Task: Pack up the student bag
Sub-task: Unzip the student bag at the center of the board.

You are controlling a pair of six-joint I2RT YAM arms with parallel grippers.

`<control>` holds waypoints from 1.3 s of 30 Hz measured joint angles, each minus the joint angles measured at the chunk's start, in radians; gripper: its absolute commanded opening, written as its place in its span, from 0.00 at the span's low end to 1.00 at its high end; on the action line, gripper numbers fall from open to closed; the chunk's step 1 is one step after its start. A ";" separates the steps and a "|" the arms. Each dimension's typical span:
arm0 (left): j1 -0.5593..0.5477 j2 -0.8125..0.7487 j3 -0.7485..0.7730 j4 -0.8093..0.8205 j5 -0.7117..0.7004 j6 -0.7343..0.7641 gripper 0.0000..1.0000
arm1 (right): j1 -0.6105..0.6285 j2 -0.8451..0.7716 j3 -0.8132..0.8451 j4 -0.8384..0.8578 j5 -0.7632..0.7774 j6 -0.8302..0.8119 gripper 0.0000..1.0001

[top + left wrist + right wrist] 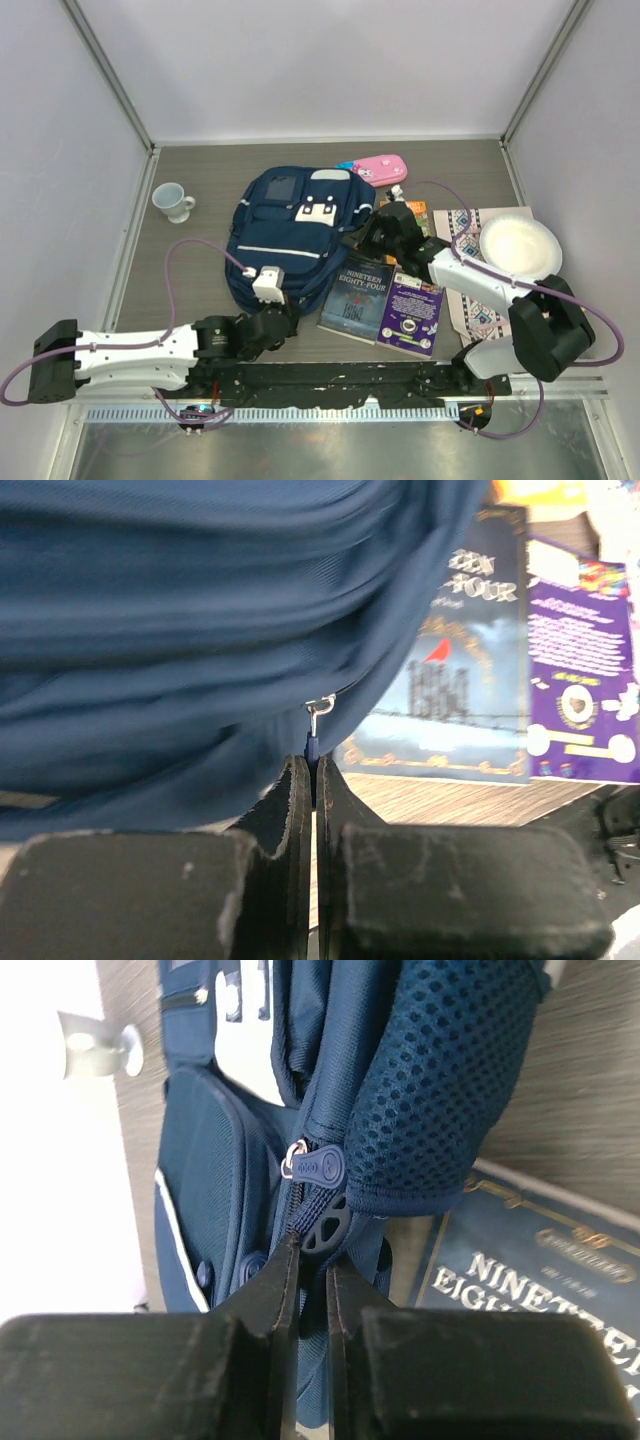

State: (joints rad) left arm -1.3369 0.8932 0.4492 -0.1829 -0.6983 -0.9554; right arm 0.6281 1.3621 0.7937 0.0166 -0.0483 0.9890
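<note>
The student bag (290,235), navy blue with white trim, lies flat in the middle of the table. At its near edge my left gripper (287,316) is shut on a thin blue zipper pull (313,744) that hangs from a metal ring. The bag's fabric (200,630) fills the left wrist view above the jaws. On the bag's right side, by the mesh shoulder strap (440,1080), my right gripper (360,243) is shut on a dark rubber zipper pull (327,1222), which pokes out above the jaw tips.
Three books lie right of the bag: a dark blue Nineteen Eighty-Four (356,298), a purple one (411,315) and an orange one. A pink pencil case (375,167) sits behind the bag, a white mug (173,202) at the left, and a paper plate (520,247) on a patterned cloth (470,305) at the right.
</note>
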 measured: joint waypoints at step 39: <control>-0.004 0.238 0.109 0.063 0.060 0.126 0.00 | 0.226 -0.337 -0.388 0.103 -0.012 0.246 0.74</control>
State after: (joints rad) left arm -1.3407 1.1309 0.5587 -0.1196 -0.6384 -0.8291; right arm 0.8543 1.0252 0.4053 0.1196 -0.0605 1.2354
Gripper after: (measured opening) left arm 0.023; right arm 0.739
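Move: My left fingers already hold the zipper pull at the student bag's near edge; the bag's near right corner is about 6 cm to their right and 2 cm farther out, with the 1984 book's middle some 16 cm right, 1 cm ahead and 8 cm lower. From my right hand, pinching the bag's right side, the pull lies about 15 cm back, 13 cm left and slightly lower; the 1984 book is about 14 cm back, 2 cm right and 9 cm down. My right hand draws the pinched bag side about 3 cm forward, edging right and down, then opens wide and lets go. It comes back some 15 cm towards the pull, arcing up and out to the right before swinging in left and down. My left hand keeps the pull pinched, swinging about 3 cm left and down, then some 7 cm right. ##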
